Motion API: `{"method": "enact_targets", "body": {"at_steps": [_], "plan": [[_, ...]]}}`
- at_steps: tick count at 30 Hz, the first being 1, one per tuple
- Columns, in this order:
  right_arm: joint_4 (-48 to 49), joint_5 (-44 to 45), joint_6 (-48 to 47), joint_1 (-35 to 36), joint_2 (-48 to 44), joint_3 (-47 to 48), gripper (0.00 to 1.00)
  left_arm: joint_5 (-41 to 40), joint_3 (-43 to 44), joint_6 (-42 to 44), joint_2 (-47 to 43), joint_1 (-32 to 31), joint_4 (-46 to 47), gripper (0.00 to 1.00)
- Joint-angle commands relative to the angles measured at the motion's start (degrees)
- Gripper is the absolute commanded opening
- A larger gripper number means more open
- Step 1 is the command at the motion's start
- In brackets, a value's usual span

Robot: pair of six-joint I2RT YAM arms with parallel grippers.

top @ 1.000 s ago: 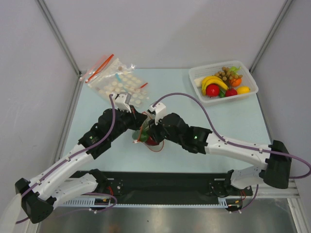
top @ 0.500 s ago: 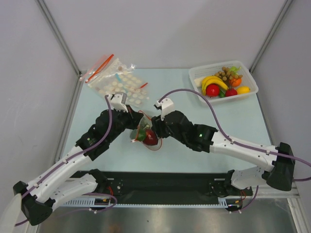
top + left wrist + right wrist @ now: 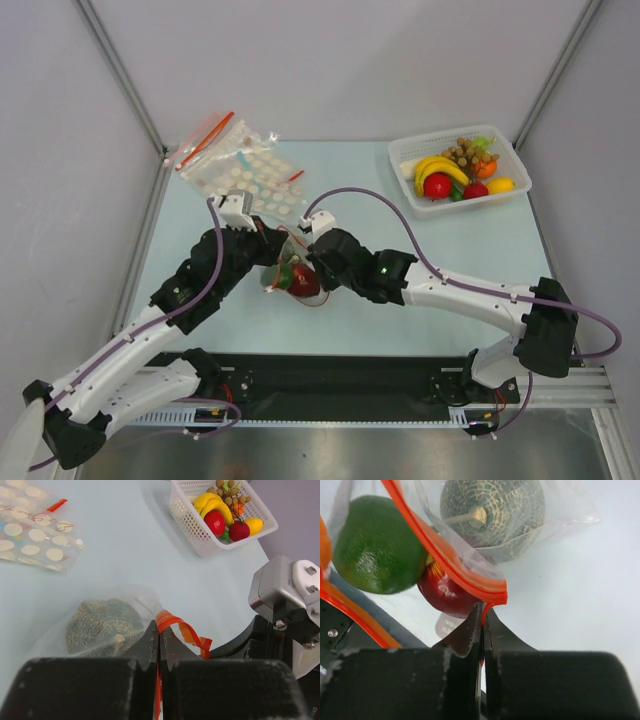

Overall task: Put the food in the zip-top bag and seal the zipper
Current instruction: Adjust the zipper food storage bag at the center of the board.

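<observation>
The clear zip-top bag (image 3: 291,274) hangs between my two grippers at the table's middle. Through its plastic show a rough grey-green ball (image 3: 492,510), a dark green ball (image 3: 375,545) and a dark red piece (image 3: 445,592). The red zipper (image 3: 445,560) runs slanted across the right wrist view and curls up in the left wrist view (image 3: 182,630). My left gripper (image 3: 160,632) is shut on the zipper strip beside the grey-green ball (image 3: 102,625). My right gripper (image 3: 483,612) is shut on the zipper's corner end, just under the dark red piece.
A white basket (image 3: 510,190) at the back right holds bananas, a grape bunch and other toy produce. A clear bag with pale discs (image 3: 240,165) lies at the back left. My two wrists stand close together over the bag.
My right wrist has swung left and in towards the bag and now pinches the zipper's end. The left arm has drawn slightly back to the left, still gripping.
</observation>
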Motion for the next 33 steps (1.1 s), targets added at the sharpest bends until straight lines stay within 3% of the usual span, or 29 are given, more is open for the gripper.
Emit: {"method": "enact_targets", "body": {"at_steps": [1, 6, 11, 16, 22, 27, 31, 33], "plan": [[-2.14, -1.02, 0.03, -0.35, -1.62, 3.52, 0.0, 0.7, 0.85, 0.17, -2.31, 0.45, 4.0, 0.0], [-2.13, -3.65, 0.74, -4.38, -6.98, 2.82, 0.0, 15.44, 1.19, 0.87, 0.32, -0.25, 8.14, 0.0], [0.5, -16.27, 5.03, -18.7, -13.14, 3.51, 0.0, 16.01, 6.02, 3.06, 6.82, -5.77, 5.6, 0.0], [-2.39, -18.24, 6.01, -22.5, -9.46, 10.19, 0.02, 16.7, 6.65, 3.07, 9.38, -7.54, 6.37, 0.01], [0.67, -20.97, 5.22, -22.59, -5.94, 8.01, 0.26, 19.25, 4.89, -0.27, 10.69, -7.28, 9.36, 0.02], [2.25, -21.58, 5.13, -22.5, -4.53, 4.32, 0.36, 28.1, 0.33, -7.02, 12.19, -1.14, 15.43, 0.0], [3.05, -22.11, 4.96, -21.72, -4.0, 2.47, 0.6, 31.21, -1.09, -9.23, 13.77, 3.0, 17.72, 0.0], [2.52, -20.62, 4.61, -20.75, -4.17, 2.29, 0.66, 30.6, -1.7, -9.32, 13.25, 4.05, 17.46, 0.0]]}}
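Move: The bag's orange zipper is already pinched in both hands, with its food lying low between and below them. From the left hand, the red fruit is some 3 cm to the right and 17 cm below, the melon about 3 cm ahead, 6 cm left and 19 cm below. From the right hand, the red fruit is about 3 cm ahead, 3 cm left and 8 cm below, the avocado 1 cm ahead and 9 cm left, the melon 5 cm ahead and 12 cm left, both slightly lower. The bag is drawn rightward by its zipper: the left hand keeps its pinch, goes about 9 cm right and some back while turning clockwise, then sinks slightly forward. The right hand, starting with its end pinched, sweeps up, right and forward, opens high up, then sinks about 8 cm with fingers well open, astride the rim's corner. ##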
